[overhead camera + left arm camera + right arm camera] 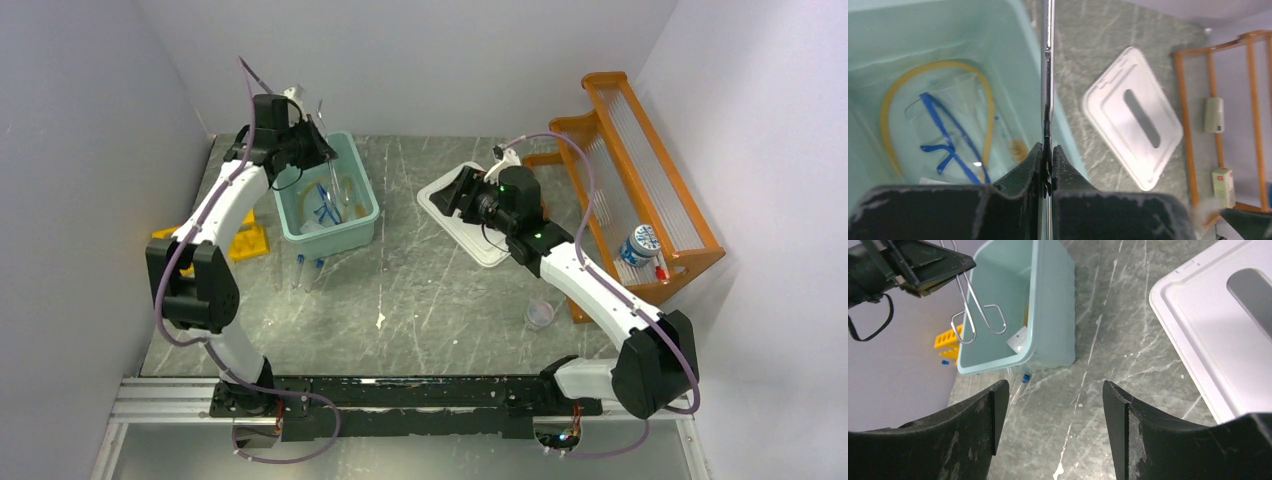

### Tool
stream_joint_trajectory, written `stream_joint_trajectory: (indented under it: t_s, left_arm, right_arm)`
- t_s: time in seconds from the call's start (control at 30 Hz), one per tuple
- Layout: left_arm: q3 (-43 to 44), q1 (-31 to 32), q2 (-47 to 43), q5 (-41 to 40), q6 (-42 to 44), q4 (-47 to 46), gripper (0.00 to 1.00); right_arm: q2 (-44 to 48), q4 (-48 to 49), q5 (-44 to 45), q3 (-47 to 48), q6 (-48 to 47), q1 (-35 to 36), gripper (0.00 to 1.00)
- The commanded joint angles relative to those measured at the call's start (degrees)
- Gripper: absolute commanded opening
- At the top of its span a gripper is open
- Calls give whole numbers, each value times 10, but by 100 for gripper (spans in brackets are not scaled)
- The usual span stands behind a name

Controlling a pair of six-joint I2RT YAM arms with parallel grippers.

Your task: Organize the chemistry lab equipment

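My left gripper (1047, 156) is shut on the silver scissor-like forceps (1047, 75) and holds them upright over the teal bin (364, 216). Their finger rings (977, 320) hang over the bin's opening. In the bin lie a tan tubing loop (888, 100), clear safety glasses with blue arms (943, 135) and a small brush (1019, 148). My right gripper (1055, 405) is open and empty above the table beside the white lid (1208, 330). Clear test tubes (305, 272) lie in front of the bin. The yellow tube rack (250, 240) is left of the bin. A clear cup (540, 313) stands at the right.
The large orange wooden shelf (640, 180) stands along the right wall, with a blue-capped jar (638, 245) on its lower part. The white lid (470, 235) lies on the table's middle right. Grey walls close in the left, back and right.
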State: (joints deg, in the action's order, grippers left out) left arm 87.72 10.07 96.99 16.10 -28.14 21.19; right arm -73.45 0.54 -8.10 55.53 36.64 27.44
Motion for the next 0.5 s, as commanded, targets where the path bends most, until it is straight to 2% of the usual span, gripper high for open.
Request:
stream_joint_trajectory:
  t_s: [0.0,0.13,0.3,0.47]
  left_arm:
    - [37,-8,49,-11,24,41,5]
    - [34,-7,92,19,20,35,5]
    - [37,1,136,9,22,35,5]
    - [5,15,168,30,-8,-14,5]
  right_arm:
    - [-4,7,3,-16,-4,-3,72]
    - [-10,6,2,-21,-7,-3,71]
    - [-15,11,2,-30,-8,-4,71]
    - [-24,17,-3,-35,-5,-3,71]
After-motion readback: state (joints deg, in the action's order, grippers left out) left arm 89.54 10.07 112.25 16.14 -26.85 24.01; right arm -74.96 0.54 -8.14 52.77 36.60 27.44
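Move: The teal bin, where the tongs held in the left gripper are to go, is centred about 4 cm left of this hand and 1 cm ahead, its middle some 18 cm below. In the bin the blue goggles lie about 3 cm left, 1 cm ahead and 22 cm down. The blue-capped tubes are roughly 15 cm back and 5 cm left; the white lid is some 31 cm right, level with the hand. From the right hand the bin is about 13 cm ahead and 27 cm left. Lower the left gripper about 12 cm almost straight down into the teal bin, easing forward only at the start, and tip the fingers some 15 degrees further downward as it sinks. Stay shut on the tongs throughout, loops hanging below, and slow towards the end. Let the empty right gripper sink about 3 cm, still open. ##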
